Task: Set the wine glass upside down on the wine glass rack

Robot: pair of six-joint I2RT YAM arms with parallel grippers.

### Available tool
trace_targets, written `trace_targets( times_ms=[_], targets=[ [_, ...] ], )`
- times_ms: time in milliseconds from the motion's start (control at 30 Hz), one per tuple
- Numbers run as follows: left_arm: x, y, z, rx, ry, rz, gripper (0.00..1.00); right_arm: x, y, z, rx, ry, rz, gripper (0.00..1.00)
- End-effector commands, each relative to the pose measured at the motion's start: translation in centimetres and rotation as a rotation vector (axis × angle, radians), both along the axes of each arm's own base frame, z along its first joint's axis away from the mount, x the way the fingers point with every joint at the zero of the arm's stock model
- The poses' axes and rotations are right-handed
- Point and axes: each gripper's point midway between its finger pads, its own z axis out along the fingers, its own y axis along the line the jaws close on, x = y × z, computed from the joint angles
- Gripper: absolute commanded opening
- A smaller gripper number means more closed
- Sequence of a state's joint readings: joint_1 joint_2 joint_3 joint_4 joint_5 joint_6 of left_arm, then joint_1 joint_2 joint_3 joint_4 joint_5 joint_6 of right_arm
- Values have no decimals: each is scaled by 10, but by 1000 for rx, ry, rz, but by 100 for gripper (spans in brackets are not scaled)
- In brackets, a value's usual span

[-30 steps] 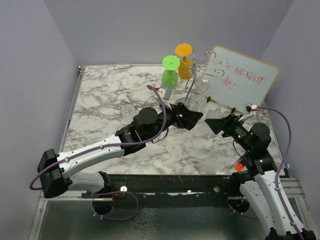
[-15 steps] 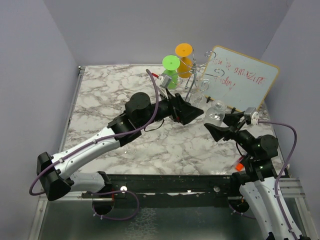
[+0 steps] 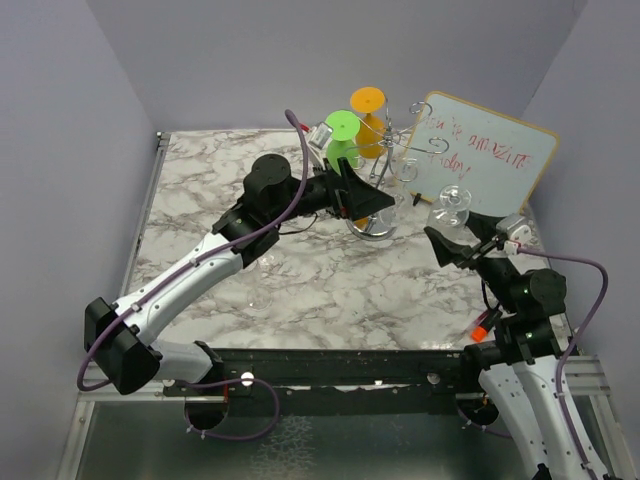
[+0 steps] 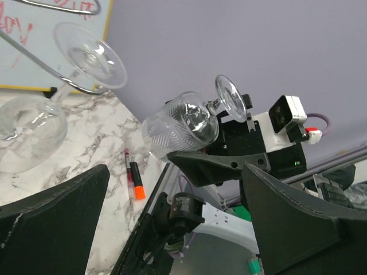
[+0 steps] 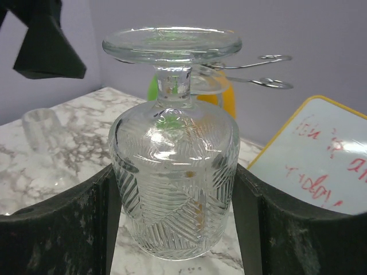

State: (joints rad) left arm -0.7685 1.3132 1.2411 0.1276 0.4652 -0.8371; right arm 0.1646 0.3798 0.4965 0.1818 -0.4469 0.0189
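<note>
My right gripper [image 3: 447, 240] is shut on a clear cut-pattern wine glass [image 5: 175, 172], held upside down by its bowl with the foot on top; the glass also shows in the top view [image 3: 450, 207] and in the left wrist view [image 4: 183, 123]. The chrome wire wine glass rack [image 3: 385, 170] stands at the back centre, left of the glass. Another clear glass [image 4: 31, 129] hangs upside down on a rack arm [image 4: 51, 71]. My left gripper [image 3: 385, 203] is open and empty in front of the rack's base.
A green glass [image 3: 340, 140] and an orange glass [image 3: 368, 120] hang upside down on the rack's far side. A white board [image 3: 480, 160] with red writing leans behind right. An orange-capped marker [image 3: 480, 327] lies near the right front edge.
My right gripper has lifted the wine glass up and to the right. My left arm has swung back toward the rack, its gripper still open.
</note>
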Motion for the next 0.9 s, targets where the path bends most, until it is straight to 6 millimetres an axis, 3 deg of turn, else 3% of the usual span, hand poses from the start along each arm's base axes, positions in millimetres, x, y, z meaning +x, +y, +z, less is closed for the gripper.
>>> trace_targets(
  times_ms=[0, 200, 300, 433, 600, 867],
  targets=[
    [2, 15, 7, -3, -7, -1, 99, 19, -37, 29, 36, -75, -230, 14],
    [10, 35, 4, 57, -50, 63, 99, 57, -97, 21, 296, 42, -578, 13],
    [11, 44, 1, 91, -66, 86, 99, 76, -113, 16, 370, 83, -682, 13],
    [12, 53, -1, 129, -92, 108, 99, 105, -111, 8, 386, 126, -701, 12],
    [16, 62, -4, 171, -126, 140, 99, 128, -105, 4, 360, 116, -688, 12],
    [18, 71, -3, 223, -199, 167, 99, 162, -68, 8, 258, 100, -518, 11]
  ],
)
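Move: The right hand already grips a clear wine glass upside down. The rack's free right-hand hook lies some 18 cm ahead of this hand, about 1 cm left and nearly level in height. The already hung clear glass is about 10 cm ahead and 10 cm left, the rack column about 19 cm ahead and 16 cm left. From the empty left hand that hook lies about 10 cm ahead, 20 cm right and slightly below. Carry the held glass with the right gripper about 15 cm forward towards the rack's right side, swinging it some 9 cm to the right and sinking about 6 cm, while turning the wrist nearly 40 degrees clockwise. Keep the grip on the bowl. Meanwhile draw the open, empty left gripper about 6 cm left, away from that hook. ##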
